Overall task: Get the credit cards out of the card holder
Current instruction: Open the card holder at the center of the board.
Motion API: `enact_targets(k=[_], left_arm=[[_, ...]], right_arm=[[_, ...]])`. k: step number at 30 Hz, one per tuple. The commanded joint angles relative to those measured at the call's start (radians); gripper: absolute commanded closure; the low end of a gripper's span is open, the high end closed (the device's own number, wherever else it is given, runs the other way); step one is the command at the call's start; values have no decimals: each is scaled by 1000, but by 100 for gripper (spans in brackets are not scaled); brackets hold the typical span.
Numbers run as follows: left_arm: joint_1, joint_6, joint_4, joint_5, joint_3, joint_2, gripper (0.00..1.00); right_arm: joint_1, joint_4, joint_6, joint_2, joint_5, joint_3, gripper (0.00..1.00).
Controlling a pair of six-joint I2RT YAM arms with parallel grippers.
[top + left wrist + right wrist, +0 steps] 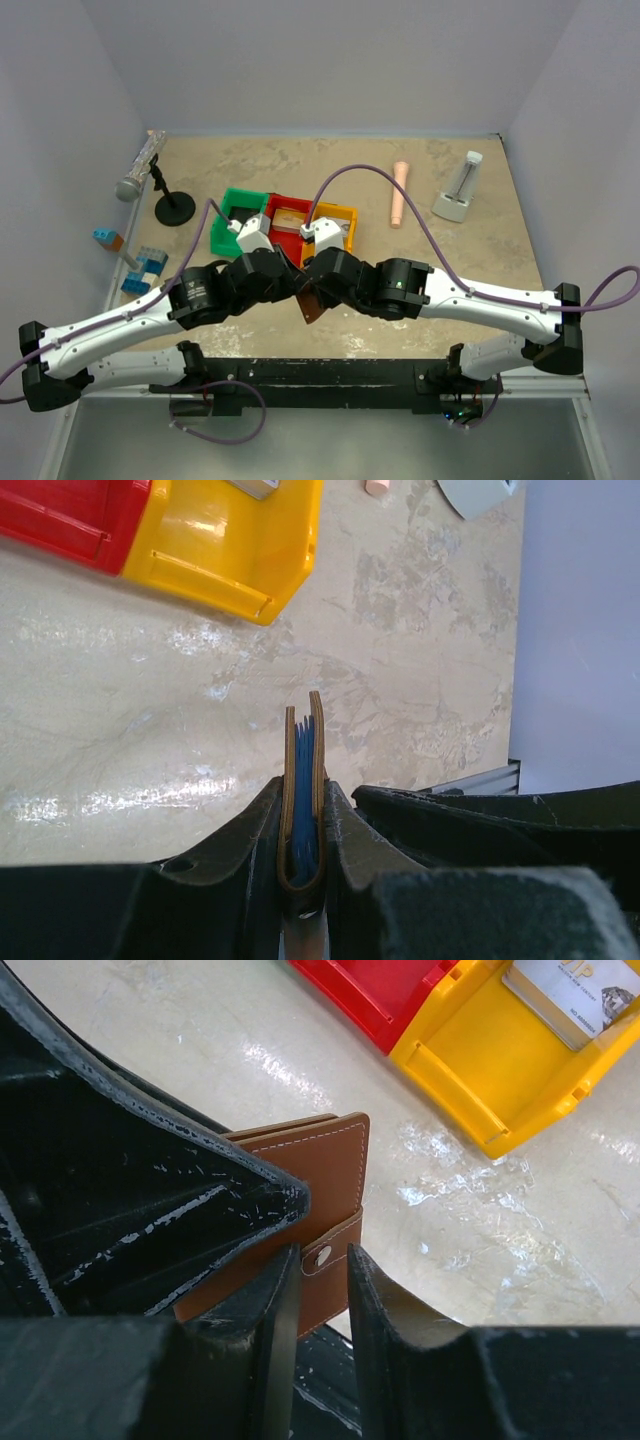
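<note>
The brown card holder (pixel 303 780) stands edge-on in my left gripper (pixel 303 792), which is shut on its folded spine. Blue credit cards (pixel 306 745) show between its two leaves. In the right wrist view the card holder (pixel 315 1160) shows its stitched face and snap strap (pixel 325 1260). My right gripper (pixel 322 1258) has closed in on that strap, one finger against each edge. From above, both grippers meet over the card holder (pixel 310 306) at the table's near middle.
Green bin (pixel 238 215), red bin (pixel 288 205) and yellow bin (pixel 345 213) sit in a row just beyond the grippers. A pale card (pixel 575 995) lies in the yellow bin. Microphone stand (pixel 172 205), toy blocks (pixel 140 268), peach stick (pixel 399 195), white dispenser (pixel 460 190).
</note>
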Motion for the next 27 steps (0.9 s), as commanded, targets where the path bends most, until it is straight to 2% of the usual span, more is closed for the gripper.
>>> enact_targets(k=[1,5,15,19,23,27], left_arm=[[-7,-36,93,-12,18,-51,100],[-8,-38,84,-21,18,-52,100],[-8,-33,75,-33,20,-63,100],[-7,-25,82,-22,20,-64,100],[-8,-21,90,-13,20,-66,100],[-7,-13,93,-12,18,-72,100]], right_arm=[[-6,-75,10,6,39,-23,75],[-6,-86,11,3,49,-29,82],[-7,-115,10,12,72,-34,85],[-7,-122,4,21,70,-30,89],[-9,-131,-1,28,67,-27,100],[-15,-134,-7,28,56,-30,100]])
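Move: The card holder's strap with its snap already sits between my open right fingertips, about 1 cm ahead of, 1 cm left of and 1 cm below that hand's point. The yellow box is some 18 cm ahead and 3 cm to the right, the red box about 20 cm ahead and 8 cm to the left, both roughly 16 cm lower. From my left hand, which grips the holder, the snap lies level fore and aft, about 3 cm right and 2 cm down. I shut my right fingers from roughly a third open to fully closed, pinching the snap strap on the holder's face between the tips; that hand otherwise stays where it is, shifting barely half a centimetre. My left hand keeps its grip on the holder, holding it up and steady against the pinch. ##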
